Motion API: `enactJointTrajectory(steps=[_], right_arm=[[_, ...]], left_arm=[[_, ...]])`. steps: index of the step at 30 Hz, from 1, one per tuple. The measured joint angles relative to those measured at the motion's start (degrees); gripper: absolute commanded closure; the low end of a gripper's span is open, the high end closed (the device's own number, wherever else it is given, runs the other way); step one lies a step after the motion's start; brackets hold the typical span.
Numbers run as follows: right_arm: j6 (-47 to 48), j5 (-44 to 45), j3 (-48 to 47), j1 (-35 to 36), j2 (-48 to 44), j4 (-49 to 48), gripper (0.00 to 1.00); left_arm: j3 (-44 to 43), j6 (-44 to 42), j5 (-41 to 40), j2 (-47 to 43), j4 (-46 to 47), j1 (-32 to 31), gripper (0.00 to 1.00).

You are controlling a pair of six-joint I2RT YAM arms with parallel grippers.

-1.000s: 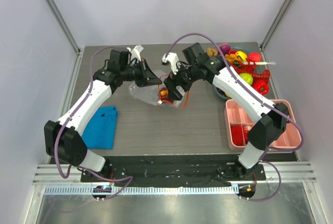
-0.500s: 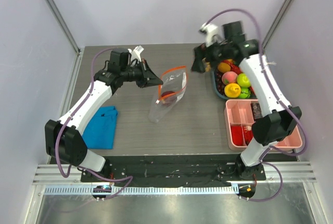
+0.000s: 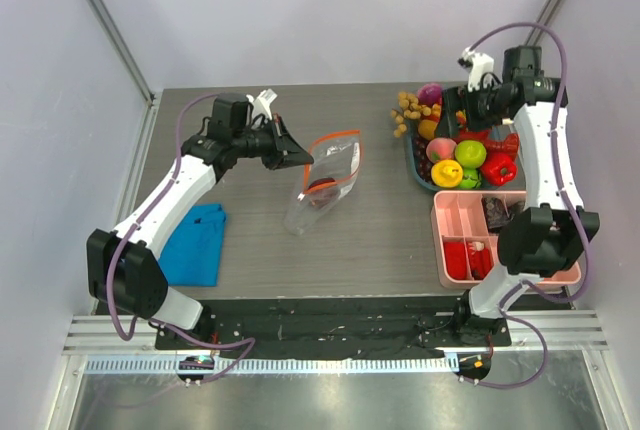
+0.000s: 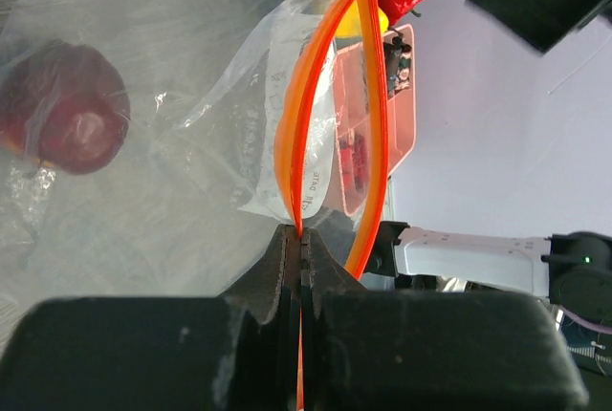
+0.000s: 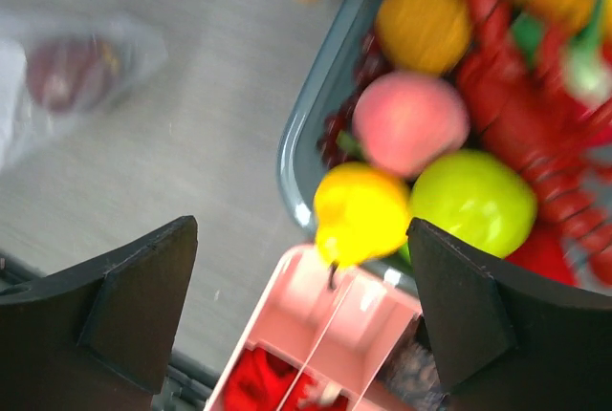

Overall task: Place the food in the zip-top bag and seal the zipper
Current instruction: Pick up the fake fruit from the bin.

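Note:
The clear zip-top bag (image 3: 322, 182) lies mid-table, its mouth held open with the orange-red zipper (image 3: 335, 136) bowed apart. A dark red toy fruit (image 3: 321, 187) sits inside it, also in the left wrist view (image 4: 65, 108). My left gripper (image 3: 297, 156) is shut on the near zipper strip (image 4: 302, 143). My right gripper (image 3: 455, 122) is open and empty above the grey bowl of food (image 3: 455, 150). The right wrist view shows a yellow bell pepper, a pink peach (image 5: 411, 121), a green fruit (image 5: 473, 203) and an orange one (image 5: 423, 19).
A pink divided tray (image 3: 470, 212) with red pieces stands right of centre at the front. A folded blue cloth (image 3: 194, 242) lies at the left. Small tan pieces (image 3: 405, 110) lie beside the bowl. Grey walls close in the table.
My right arm has swung from the bag's mouth to the right, over the food bowl, with its gripper open. The red fruit stays in the bag. My left gripper keeps its hold.

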State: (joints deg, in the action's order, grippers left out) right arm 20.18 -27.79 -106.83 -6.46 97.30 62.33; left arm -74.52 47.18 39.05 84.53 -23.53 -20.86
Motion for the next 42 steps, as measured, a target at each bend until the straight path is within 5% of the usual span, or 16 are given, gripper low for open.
enactJointTrajectory(steps=[15,42], right_arm=[[2.9,14.3,24.3,5.3,-7.8,-4.1,0.06],[-5.8,37.2,34.7,14.5,-8.1,-19.9,0.05]], left_arm=[[0.9,-0.4,-0.2,0.0,0.0,0.0,1.00],[1.6,-1.1,-0.7,0.0,0.1,0.0,1.00]])
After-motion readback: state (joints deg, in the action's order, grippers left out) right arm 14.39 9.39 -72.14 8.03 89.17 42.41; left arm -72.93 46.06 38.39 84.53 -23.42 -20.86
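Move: Below the right hand, about 18 cm down, the yellow pepper sits at the bin's near edge, roughly 1 cm back and 3 cm to the right. The peach lies about 5 cm ahead and 2 cm right, the green apple 4 cm ahead and 8 cm right, the red pepper level and 15 cm right, all at about that depth. From the left hand the yellow pepper is about 34 cm right, 6 cm ahead and 18 cm lower. Sinking about 13 cm with its fingers kept wide open, the right hand comes down towards the yellow pepper, drawing back 6 cm at first and easing 2 cm forward near the end. The wrist turns some 30 degrees, so that the fingers, at first aimed ahead, left and down, end aimed ahead and down around the pepper. The left hand keeps its pinch on the bag's orange zipper edge, settling about 1 cm. ##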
